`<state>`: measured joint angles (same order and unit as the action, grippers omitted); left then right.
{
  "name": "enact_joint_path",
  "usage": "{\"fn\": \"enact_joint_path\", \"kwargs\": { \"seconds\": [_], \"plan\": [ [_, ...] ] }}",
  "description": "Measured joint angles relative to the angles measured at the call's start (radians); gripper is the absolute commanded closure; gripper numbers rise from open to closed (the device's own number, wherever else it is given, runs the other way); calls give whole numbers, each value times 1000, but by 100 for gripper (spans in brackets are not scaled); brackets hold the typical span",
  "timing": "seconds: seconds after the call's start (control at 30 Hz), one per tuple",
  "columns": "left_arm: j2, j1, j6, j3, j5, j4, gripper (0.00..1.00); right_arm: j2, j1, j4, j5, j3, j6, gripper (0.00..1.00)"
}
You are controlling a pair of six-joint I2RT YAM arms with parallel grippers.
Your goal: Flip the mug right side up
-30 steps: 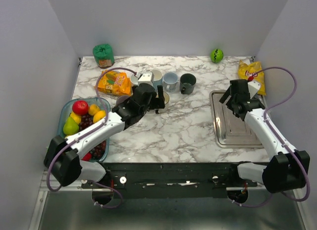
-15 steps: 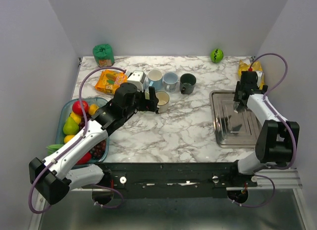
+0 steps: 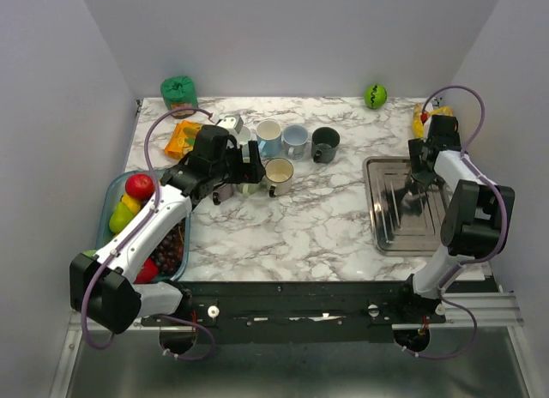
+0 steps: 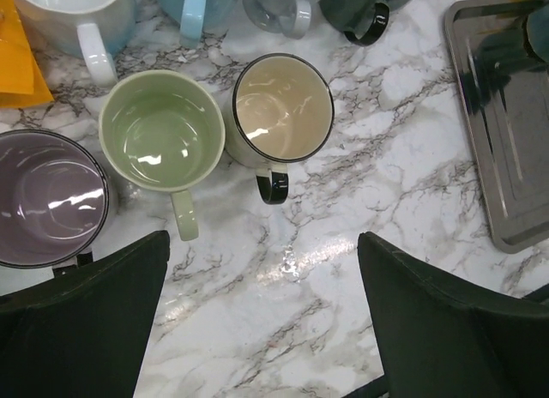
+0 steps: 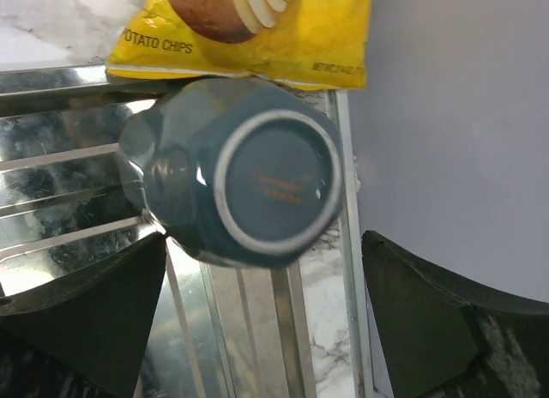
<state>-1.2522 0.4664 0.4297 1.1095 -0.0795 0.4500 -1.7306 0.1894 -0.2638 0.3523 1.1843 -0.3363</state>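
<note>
A dark blue mug (image 5: 257,188) stands upside down at the tray's (image 5: 77,218) far right corner, its white-ringed base facing the right wrist camera. My right gripper (image 5: 266,321) is open just above it and slightly nearer, with its fingers (image 5: 86,321) wide apart and touching nothing. In the top view my right gripper (image 3: 420,171) covers that mug. My left gripper (image 4: 266,329) is open and empty over bare marble, just in front of an upright green mug (image 4: 161,130) and a cream mug (image 4: 283,109).
More upright mugs stand nearby: purple (image 4: 47,196), white (image 3: 268,134), light blue (image 3: 295,139) and dark (image 3: 325,141). A yellow chips bag (image 5: 249,29) lies against the tray's far edge. A fruit container (image 3: 116,192) sits at the left and a green ball (image 3: 375,95) at the back.
My right gripper has settled lower over the tray's far right corner, above the upside-down mug. My left gripper has drawn back to the left, away from the cream mug.
</note>
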Motion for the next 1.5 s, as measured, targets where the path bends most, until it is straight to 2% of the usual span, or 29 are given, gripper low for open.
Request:
{"fn": "enact_joint_path", "kwargs": {
  "seconds": [0.47, 0.73, 0.93, 1.03, 1.1, 1.17, 1.5],
  "plan": [
    [-93, -3, 78, 74, -75, 7, 1, -53, 74, -26, -305, 35, -175, 1],
    [-89, -8, 107, 65, -87, -6, 1, -49, 117, -77, -439, 14, -126, 2],
    [-55, -8, 116, 23, -91, -17, 1, -13, 118, -106, -505, -53, -77, 11],
    [-28, -8, 120, -3, -90, -26, 1, 31, 117, -104, -517, -102, -53, 21],
    [-14, -9, 123, -19, -90, -39, 1, 58, 117, -100, -515, -128, -38, 31],
    [-3, -9, 127, -33, -91, -48, 1, 74, 111, -96, -507, -141, -23, 36],
    [53, -9, 139, -87, -90, -68, 1, 82, 65, -60, -429, -142, 5, 39]
  ]
}}
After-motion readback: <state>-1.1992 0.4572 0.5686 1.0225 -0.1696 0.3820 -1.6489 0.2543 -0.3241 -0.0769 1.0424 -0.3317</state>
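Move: The upside-down blue mug stands just ahead of the right hand, about 3 cm forward, neither left nor right, its middle roughly 5 cm below. Beyond it lies the chips bag, some 15 cm ahead of the hand, 4 cm to its right and 6 cm lower; the tray's middle is about 8 cm back, 3 cm left and 9 cm down. From the left hand the blue mug lies roughly 52 cm right, 10 cm ahead and 16 cm down. Lower the open right gripper about 2 cm with a touch of forward, then sweep it left, back and further down, away from the mug's middle, to its handle, about 5 cm left in all, rolling the hand's left side up some 20 degrees and turning it slightly counter-clockwise. Late in the sweep, close the fingers to roughly 60% so the handle lies between them, nearer the right finger, not yet pinched; finish by easing forward and up about 1 cm. ##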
